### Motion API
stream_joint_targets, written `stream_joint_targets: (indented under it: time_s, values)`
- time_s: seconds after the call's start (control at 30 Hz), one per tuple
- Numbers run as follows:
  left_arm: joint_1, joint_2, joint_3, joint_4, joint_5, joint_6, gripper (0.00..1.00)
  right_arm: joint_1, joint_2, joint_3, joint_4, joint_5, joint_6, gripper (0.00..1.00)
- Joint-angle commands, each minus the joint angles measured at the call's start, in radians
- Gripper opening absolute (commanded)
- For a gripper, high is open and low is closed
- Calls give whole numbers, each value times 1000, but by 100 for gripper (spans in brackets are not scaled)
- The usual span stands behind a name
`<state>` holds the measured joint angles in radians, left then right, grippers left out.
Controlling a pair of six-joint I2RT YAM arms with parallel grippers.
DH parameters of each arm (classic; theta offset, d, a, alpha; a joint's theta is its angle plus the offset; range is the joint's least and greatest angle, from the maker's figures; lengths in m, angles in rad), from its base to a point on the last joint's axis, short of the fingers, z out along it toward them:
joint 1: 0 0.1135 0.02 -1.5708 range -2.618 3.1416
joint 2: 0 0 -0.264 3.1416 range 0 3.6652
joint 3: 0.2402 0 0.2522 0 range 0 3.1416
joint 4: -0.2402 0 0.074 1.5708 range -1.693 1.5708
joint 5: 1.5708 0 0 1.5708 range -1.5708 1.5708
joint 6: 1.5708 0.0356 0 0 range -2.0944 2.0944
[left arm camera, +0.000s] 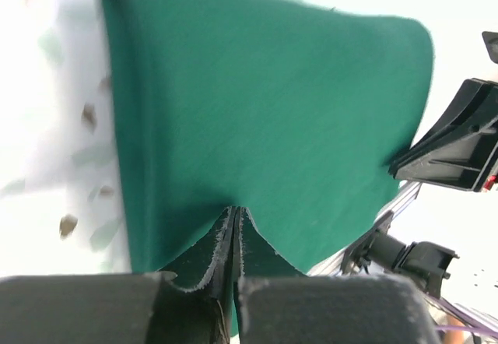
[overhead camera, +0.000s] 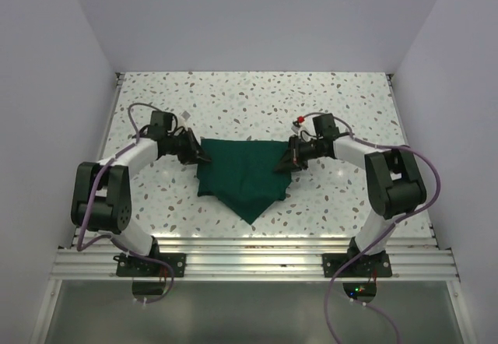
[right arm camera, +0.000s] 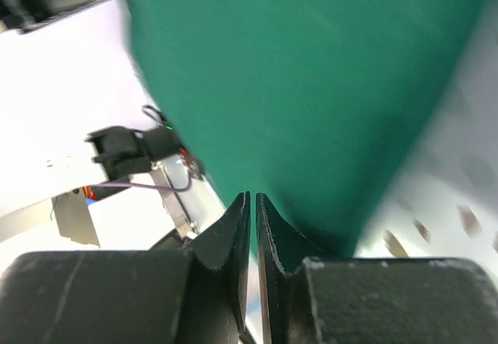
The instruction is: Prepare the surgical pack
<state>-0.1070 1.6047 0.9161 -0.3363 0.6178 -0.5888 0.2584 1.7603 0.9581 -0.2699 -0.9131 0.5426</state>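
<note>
The surgical pack (overhead camera: pixel 245 177) is a dark green cloth lying mid-table, with a straight far edge and a point toward the near rail. My left gripper (overhead camera: pixel 201 156) is at its far left corner and my right gripper (overhead camera: pixel 285 163) at its far right corner. In the left wrist view the gripper (left arm camera: pixel 235 212) is shut, above the cloth (left arm camera: pixel 264 103). In the right wrist view the gripper (right arm camera: pixel 254 196) is closed to a thin slit above the cloth (right arm camera: pixel 311 71). The cloth lies between the two grippers.
The speckled table (overhead camera: pixel 257 99) is walled in white on three sides. An aluminium rail (overhead camera: pixel 249 262) carrying both arm bases runs along the near edge. The right arm's gripper (left arm camera: pixel 459 145) shows at the right of the left wrist view.
</note>
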Motion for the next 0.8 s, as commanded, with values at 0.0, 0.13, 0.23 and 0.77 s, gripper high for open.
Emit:
stream_joint_targets:
  time_s: [0.0,0.13,0.23,0.77]
  values:
    - [-10,-26,90,117,19,4,5,10,-19,122,127,-87,38,12]
    - [-29,21,115,261,60,-115,7,24,79,237,239,-95,149,12]
    - [-66,118,150,356,100,-173,7,65,191,342,329,-110,253,12]
    - [12,302,216,238,76,-103,4,-37,302,206,555,-90,430,9]
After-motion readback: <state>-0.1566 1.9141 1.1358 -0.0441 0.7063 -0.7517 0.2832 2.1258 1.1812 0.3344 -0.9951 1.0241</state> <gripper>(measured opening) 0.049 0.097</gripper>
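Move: Both hands are at the sides of the green-wrapped pack: its middle lies about 14 cm right and 4 cm back of the left hand, and about 13 cm left and 1 cm back of the right, a couple of centimetres lower. The middle of its far edge is 8 cm ahead and 14 cm right of the left hand, 11 cm ahead and 12 cm left of the right. The near flap tip lies about 22 cm back and 10 cm left of the right hand. Both near-shut hands hop some 10 cm forward and inward onto the pack's far edge, then draw outward. ##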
